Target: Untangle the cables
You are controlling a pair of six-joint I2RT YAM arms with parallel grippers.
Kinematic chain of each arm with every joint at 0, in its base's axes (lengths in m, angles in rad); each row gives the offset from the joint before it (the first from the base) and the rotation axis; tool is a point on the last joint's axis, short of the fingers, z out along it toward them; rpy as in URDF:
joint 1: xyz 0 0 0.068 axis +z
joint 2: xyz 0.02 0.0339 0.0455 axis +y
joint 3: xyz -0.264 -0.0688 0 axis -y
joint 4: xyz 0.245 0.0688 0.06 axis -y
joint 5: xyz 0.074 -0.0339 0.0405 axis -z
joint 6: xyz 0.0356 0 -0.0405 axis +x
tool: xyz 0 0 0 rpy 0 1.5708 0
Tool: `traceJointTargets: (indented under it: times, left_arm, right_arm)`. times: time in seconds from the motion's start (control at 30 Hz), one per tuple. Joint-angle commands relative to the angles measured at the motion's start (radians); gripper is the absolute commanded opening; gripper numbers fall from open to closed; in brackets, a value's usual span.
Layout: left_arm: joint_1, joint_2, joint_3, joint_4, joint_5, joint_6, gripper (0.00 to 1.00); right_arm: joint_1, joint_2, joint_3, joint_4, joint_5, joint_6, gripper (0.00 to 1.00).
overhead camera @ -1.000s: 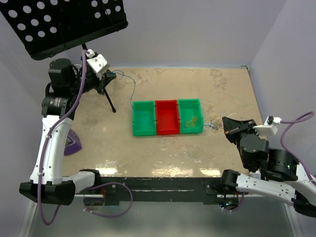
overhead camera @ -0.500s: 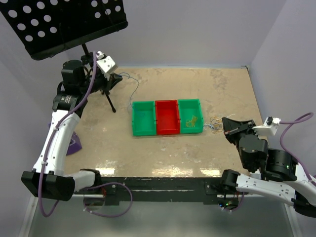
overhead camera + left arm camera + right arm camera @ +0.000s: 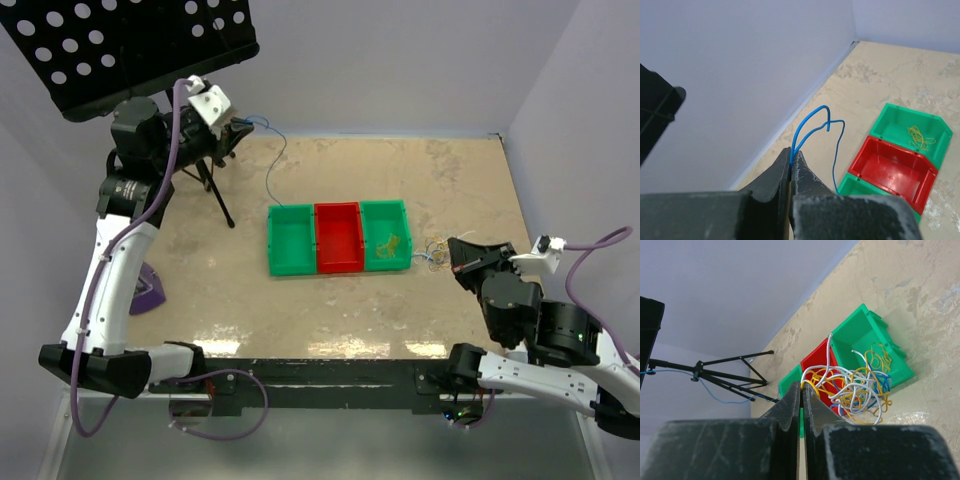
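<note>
My left gripper (image 3: 243,127) is raised at the back left, shut on a thin blue cable (image 3: 273,165) that trails down toward the left green bin (image 3: 290,240). In the left wrist view the blue cable (image 3: 810,124) loops out of the closed fingertips (image 3: 791,153). At the right, my right gripper (image 3: 455,256) is high over the table, shut on a yellow strand of the tangle of cables (image 3: 436,252). In the right wrist view the tangle (image 3: 857,387) of white, yellow and blue wire hangs right at the tips (image 3: 801,385).
A red bin (image 3: 338,238) sits between the two green bins; the right green bin (image 3: 384,205) holds a yellow wire (image 3: 392,243). A black perforated music stand (image 3: 120,50) on tripod legs (image 3: 221,205) fills the back left. A purple object (image 3: 146,286) lies at the left edge.
My left gripper has lifted up and toward the back wall, drawing the blue cable with it. The right arm and the tangle have barely moved.
</note>
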Motion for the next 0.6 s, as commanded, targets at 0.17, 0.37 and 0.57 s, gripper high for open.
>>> traceJointTargets:
  times: [0.17, 0.37, 0.57]
  left_arm:
    - [-0.012, 0.016, 0.132, 0.032, -0.029, 0.007, 0.00]
    - [-0.012, 0.030, 0.221, 0.064, -0.106, 0.021, 0.00]
    - [-0.012, 0.069, 0.346, 0.109, -0.228, 0.004, 0.00]
  right_arm:
    - [0.005, 0.012, 0.013, 0.016, -0.003, 0.020, 0.00]
    - [0.005, 0.018, 0.022, 0.015, -0.002, 0.020, 0.00]
    - [0.005, 0.021, 0.014, 0.010, -0.002, 0.031, 0.00]
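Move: Back and to the right of the left hand, down on the table, sits the left green bin, where the held blue cable trails: about 5 cm back, 7 cm right and 41 cm below. The red bin is level with that green one and roughly 10 cm farther right; the stand's nearest foot is about 8 cm left of the hand, 1 cm back. From the right hand, the left green bin lies some 30 cm left, 10 cm ahead and 30 cm below. Rising almost straight up by about 9 cm, the left hand draws the pinched blue cable higher, away from the left green bin. The climb slackens midway and quickens again at the end, while the fingers tilt up some 10 degrees and swing about 5 degrees counter-clockwise, staying shut on the cable. ##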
